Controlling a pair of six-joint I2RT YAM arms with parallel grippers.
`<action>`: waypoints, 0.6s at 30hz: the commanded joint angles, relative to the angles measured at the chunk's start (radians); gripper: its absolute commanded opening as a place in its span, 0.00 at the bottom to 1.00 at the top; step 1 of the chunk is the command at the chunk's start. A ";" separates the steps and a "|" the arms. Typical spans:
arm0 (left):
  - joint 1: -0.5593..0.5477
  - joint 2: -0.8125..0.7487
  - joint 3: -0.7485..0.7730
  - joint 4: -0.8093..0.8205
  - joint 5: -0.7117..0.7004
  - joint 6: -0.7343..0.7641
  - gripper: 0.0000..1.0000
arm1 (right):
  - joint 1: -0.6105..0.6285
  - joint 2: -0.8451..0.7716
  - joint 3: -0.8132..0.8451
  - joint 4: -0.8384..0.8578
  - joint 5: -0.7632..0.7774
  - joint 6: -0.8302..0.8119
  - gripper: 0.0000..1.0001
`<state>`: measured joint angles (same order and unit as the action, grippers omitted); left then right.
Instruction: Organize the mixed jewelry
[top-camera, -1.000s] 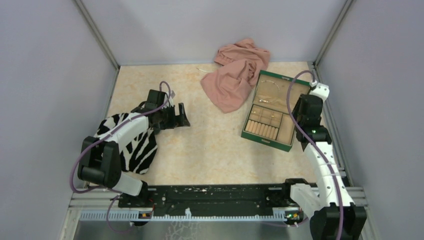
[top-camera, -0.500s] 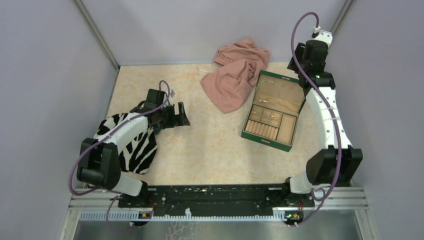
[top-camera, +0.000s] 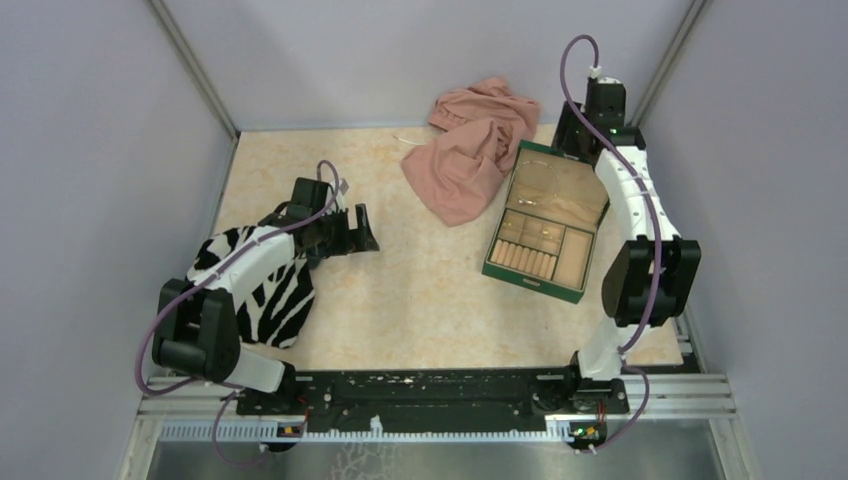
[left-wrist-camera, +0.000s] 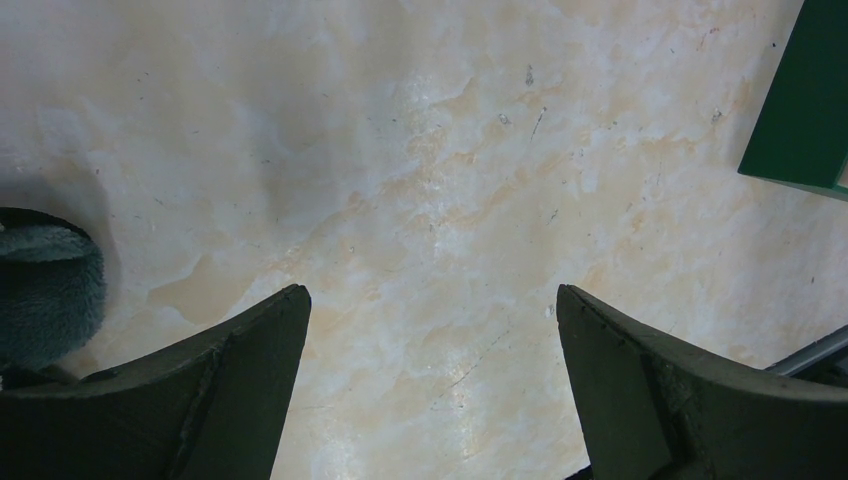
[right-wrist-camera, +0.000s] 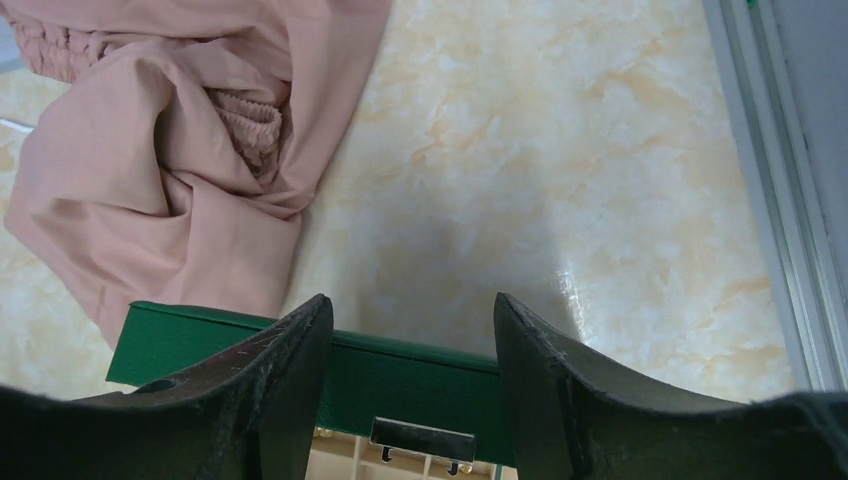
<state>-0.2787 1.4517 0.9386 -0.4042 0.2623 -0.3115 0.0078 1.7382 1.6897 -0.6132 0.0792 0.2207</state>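
Note:
The green jewelry box (top-camera: 530, 272) lies open on the right of the table. A thin pale chain loop (top-camera: 540, 178) rests in its raised lid, and tiny gold pieces (top-camera: 545, 233) sit in its compartments. My right gripper (right-wrist-camera: 412, 310) hovers at the lid's far edge (right-wrist-camera: 300, 350), just above the metal clasp (right-wrist-camera: 422, 438). Its jaws are apart, with only the lid edge and table showing between them. My left gripper (left-wrist-camera: 430, 300) stands wide open over bare tabletop at left centre (top-camera: 360, 228), with nothing in it.
A crumpled pink cloth (top-camera: 470, 150) lies at the back, touching the box's far left corner (right-wrist-camera: 150, 170). A zebra-print cloth (top-camera: 262, 285) lies under the left arm. A metal rail (right-wrist-camera: 775, 190) runs along the table's right edge. The box's corner (left-wrist-camera: 800, 100) shows in the left wrist view.
The right arm has swung from the box's right side up and back to the lid's far edge, and its jaws have widened. The left arm has not moved.

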 joint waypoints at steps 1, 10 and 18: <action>0.003 -0.026 0.017 -0.015 -0.013 0.026 0.99 | -0.004 -0.089 -0.081 0.047 -0.105 0.012 0.60; 0.003 -0.006 0.021 -0.017 -0.014 0.031 0.99 | -0.005 -0.307 -0.318 0.086 -0.197 0.026 0.57; 0.003 0.040 0.057 -0.013 0.003 0.008 0.98 | 0.007 -0.566 -0.593 0.073 -0.321 0.078 0.57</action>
<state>-0.2787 1.4681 0.9474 -0.4149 0.2546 -0.2951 0.0040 1.2800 1.1831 -0.5293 -0.1635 0.2607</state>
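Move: The free edge of the jewelry box's open lid, with its clasp, lies just under the right fingers, roughly 3 cm back, 1 cm left and 4 cm below. The box's tray is about 19 cm back, 8 cm left and 18 cm below, and the pink cloth some 4 cm ahead, 24 cm left and 21 cm down. From the left hand that lid edge is about 14 cm ahead, 45 cm right and 8 cm higher. Starting from just beyond the raised lid, the right hand draws back about 12 cm, with some 4 cm to the left and gathering speed, so that the fingers sweep the lid by its outer side over towards the tray. The hand keeps nearly level, turning about 10 degrees counter-clockwise and rolling its left side up by about as much, while the fingers stay part open and grip nothing. ##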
